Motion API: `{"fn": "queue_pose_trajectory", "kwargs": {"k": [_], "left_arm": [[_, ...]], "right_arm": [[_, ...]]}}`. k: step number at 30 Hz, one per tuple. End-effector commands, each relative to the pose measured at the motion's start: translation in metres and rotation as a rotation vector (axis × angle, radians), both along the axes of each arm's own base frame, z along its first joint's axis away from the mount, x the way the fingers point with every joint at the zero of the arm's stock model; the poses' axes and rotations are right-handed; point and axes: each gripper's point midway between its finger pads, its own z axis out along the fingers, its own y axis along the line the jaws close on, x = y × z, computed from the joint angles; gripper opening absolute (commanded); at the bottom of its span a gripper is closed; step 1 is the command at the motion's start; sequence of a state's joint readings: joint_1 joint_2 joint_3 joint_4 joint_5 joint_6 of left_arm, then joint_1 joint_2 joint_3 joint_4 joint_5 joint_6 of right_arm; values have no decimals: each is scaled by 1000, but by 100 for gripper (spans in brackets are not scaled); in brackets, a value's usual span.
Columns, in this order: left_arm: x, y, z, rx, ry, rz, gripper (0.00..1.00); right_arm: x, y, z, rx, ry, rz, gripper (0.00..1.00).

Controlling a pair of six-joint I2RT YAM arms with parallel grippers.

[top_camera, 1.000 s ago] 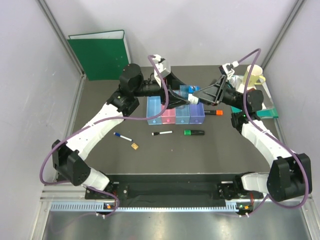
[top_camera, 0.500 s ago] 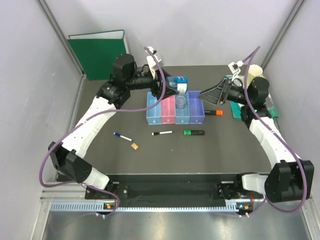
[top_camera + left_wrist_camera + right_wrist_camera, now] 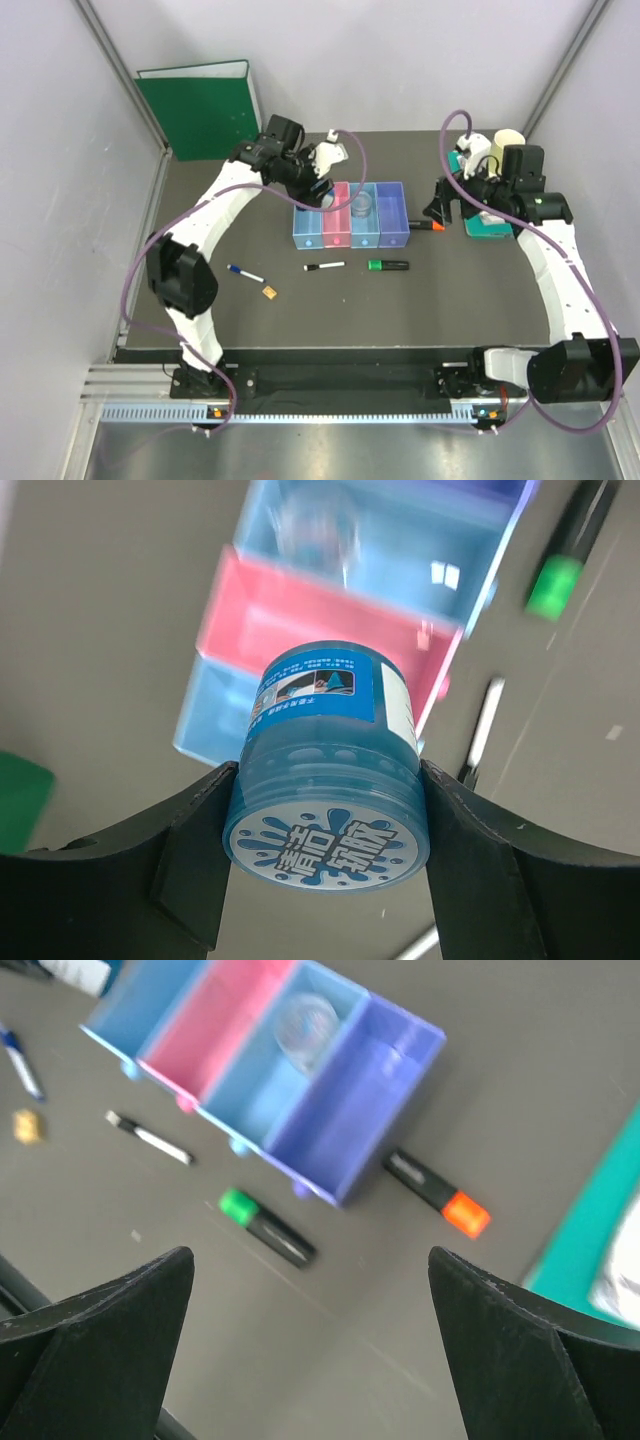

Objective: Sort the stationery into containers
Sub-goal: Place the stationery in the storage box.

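My left gripper is shut on a round blue jar, held above the left end of the containers, over the pink bin. A clear jar lies in the second light blue bin. My right gripper stands open and empty to the right of the purple bin. On the table lie an orange-capped highlighter, a green-capped highlighter, a black-capped pen, a blue-capped pen and a tan square.
A green binder leans against the back wall at the left. A cream mug and a teal tray sit at the back right, under my right arm.
The right gripper opened and drew back to the right. The left gripper carried the blue jar leftward over the row's left part.
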State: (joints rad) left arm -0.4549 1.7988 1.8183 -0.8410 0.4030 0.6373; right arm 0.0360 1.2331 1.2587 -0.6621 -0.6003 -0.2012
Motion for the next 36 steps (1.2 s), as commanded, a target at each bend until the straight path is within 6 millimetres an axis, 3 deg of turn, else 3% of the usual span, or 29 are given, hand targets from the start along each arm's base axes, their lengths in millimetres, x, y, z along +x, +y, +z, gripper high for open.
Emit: {"fn": "queue_pose_trajectory", "kwargs": {"k": [1, 3, 4, 10, 20, 25, 30, 36], "left_arm": [[9, 30, -19, 149, 0, -50, 0], [20, 40, -25, 191, -13, -47, 0], [26, 42, -39, 220, 11, -52, 0], [58, 57, -54, 309, -2, -22, 0], [76, 55, -75, 328, -16, -24, 0], [65, 35, -57, 248, -20, -59, 0], [45, 1, -43, 189, -36, -138, 0], [53, -30, -40, 207, -108, -188, 0]], "right_arm": [[-26, -30, 8, -209, -78, -10, 100], [-34, -29, 13, -215, -101, -2, 100], [-37, -29, 14, -213, -95, 0, 100], [-50, -26, 26, -186, -98, 7, 100], [-61, -27, 33, -198, -117, 13, 100], [-62, -26, 26, -194, -100, 16, 100], [-60, -24, 21, -178, -85, 15, 99], [-61, -29, 20, -204, -86, 2, 100]]}}
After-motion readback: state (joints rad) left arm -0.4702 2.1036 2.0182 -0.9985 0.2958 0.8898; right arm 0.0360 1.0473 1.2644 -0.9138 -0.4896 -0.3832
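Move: My left hand holds the blue jar up above the storage box. The pink compartment's middle lies about 6 cm ahead, 5 cm to the right and some 17 cm below. The left blue compartment is 6 cm ahead and 3 cm left; the clear cup is about 8 cm ahead and 11 cm right; the black-and-white marker is 8 cm back and 1 cm right. From my right hand the pink compartment is roughly 13 cm ahead, 22 cm left. Keeping my grip on the jar, I sink my left hand about 9 cm towards the box while swinging it forward and left some 6 cm each way and tipping the fingers about 20 degrees more steeply down. Then I hold that height and sweep back right, about 5 cm, and a little back towards the pink compartment. My open, empty right hand draws back some 6 cm, slightly right, and stays clear. ##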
